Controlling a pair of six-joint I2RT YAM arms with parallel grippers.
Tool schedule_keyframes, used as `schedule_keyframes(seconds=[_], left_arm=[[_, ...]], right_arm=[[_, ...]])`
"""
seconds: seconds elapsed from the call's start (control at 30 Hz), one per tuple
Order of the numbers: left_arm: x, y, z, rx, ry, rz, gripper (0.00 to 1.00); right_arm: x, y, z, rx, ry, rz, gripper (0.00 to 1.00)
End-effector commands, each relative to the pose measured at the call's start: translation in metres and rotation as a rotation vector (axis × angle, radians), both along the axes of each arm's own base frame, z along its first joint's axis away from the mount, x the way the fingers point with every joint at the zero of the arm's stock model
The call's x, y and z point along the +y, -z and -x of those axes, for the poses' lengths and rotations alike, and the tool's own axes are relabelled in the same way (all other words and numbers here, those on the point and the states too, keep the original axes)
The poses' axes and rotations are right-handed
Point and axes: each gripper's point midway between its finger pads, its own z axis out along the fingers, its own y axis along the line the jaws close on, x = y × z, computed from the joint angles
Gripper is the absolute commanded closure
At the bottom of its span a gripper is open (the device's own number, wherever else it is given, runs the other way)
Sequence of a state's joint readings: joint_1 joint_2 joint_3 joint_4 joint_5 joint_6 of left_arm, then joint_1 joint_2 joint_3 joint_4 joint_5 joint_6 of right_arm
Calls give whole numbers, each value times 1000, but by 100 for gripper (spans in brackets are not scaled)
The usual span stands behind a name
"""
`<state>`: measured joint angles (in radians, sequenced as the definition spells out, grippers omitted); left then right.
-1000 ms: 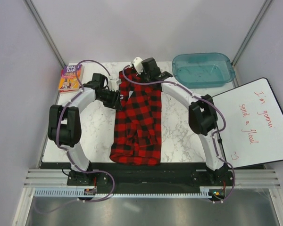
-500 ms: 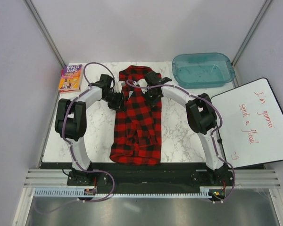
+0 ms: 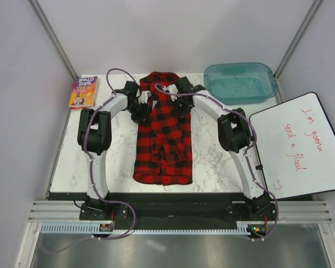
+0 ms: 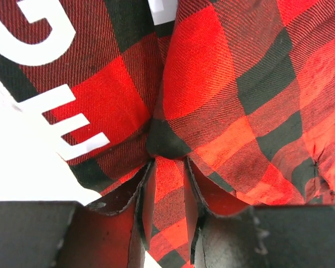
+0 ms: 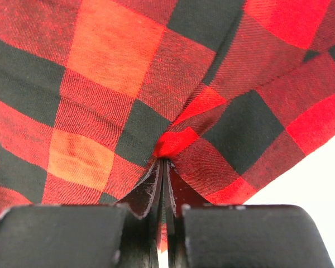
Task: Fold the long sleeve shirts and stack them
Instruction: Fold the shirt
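Note:
One long sleeve shirt (image 3: 163,142), red-and-black check, lies as a long narrow strip down the middle of the marble table. My left gripper (image 3: 143,109) sits at its far left edge, and my right gripper (image 3: 177,101) is on its far part. In the left wrist view the left gripper (image 4: 168,187) is part open over a raised fold of the shirt (image 4: 240,84), beside white lettering (image 4: 42,42). In the right wrist view the right gripper (image 5: 163,170) is shut tight on a pinch of the shirt (image 5: 100,84).
A colourful paperback book (image 3: 84,92) lies at the far left corner. A teal plastic tray (image 3: 240,82) stands at the far right. A whiteboard (image 3: 301,146) with red writing overhangs the table's right edge.
Both arms have reached farther away, dragging the shirt toward the far edge. Its near hem has left the front edge. The left gripper has stayed at the cloth's left edge and narrowed.

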<state>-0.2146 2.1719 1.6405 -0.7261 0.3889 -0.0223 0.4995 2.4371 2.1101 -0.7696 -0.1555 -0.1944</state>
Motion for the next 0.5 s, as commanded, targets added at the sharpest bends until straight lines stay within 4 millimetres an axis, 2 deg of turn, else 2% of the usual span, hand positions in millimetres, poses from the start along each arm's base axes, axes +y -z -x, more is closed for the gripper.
schedule_keyframes(seconds=[0.0, 0.07, 0.13, 0.2, 0.23, 0.27, 0.3, 0.33, 0.37, 0.4, 0.43, 0.47], left_arm=[[16, 17, -27, -17, -56, -74, 66], [15, 13, -33, -28, -57, -60, 66], [9, 4, -41, -47, -47, -22, 65], [-1, -31, -55, -110, -22, 31, 58], [-12, -53, -55, -127, 8, 93, 54], [-18, -80, -58, -169, 32, 137, 47], [-24, -120, -56, -239, 58, 181, 43], [-32, -146, -48, -271, 90, 236, 39], [-34, -164, -42, -335, 161, 247, 25], [-34, -186, -34, -394, 201, 254, 19], [-36, -229, -18, -503, 258, 280, 14], [-33, -234, -4, -561, 333, 266, 1]], right_arm=[[-19, 31, -29, -42, 49, 68, 92], [-18, 27, -38, -71, 55, 64, 91], [-11, 6, -52, -113, 67, 29, 88], [4, -35, -56, -158, 46, -50, 81], [12, -79, -55, -220, 34, -103, 73], [20, -101, -50, -227, 18, -165, 68], [24, -128, -50, -269, 12, -210, 64], [25, -177, -45, -343, -1, -267, 56], [23, -193, -39, -364, -11, -290, 52], [28, -220, -38, -435, -34, -338, 43], [24, -268, -26, -528, -60, -387, 15], [22, -286, -20, -573, -81, -410, 8]])
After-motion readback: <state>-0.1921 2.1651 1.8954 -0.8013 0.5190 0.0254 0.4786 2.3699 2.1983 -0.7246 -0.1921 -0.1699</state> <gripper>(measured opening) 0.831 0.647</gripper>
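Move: The half-folded shirt lies under both sets of fingertips, its middle about 7 cm to the left hand's right and 4 cm back, and about 7 cm to the right hand's left and 6 cm back, a centimetre below each. The book stands some 24 cm left of the left hand and 12 cm farther out. The teal bin is roughly 24 cm to the right hand's right and 13 cm ahead. The shirt, with both hands' fingertips still on it, is dragged on towards the table's far edge as the two hands travel level and forward, some 4 to 5 cm. Both then rise clear by 7 to 8 cm, the fingers spreading from nearly shut on the right and partly shut on the left, and the wrists tilting roughly 10 degrees as they leave the cloth. ##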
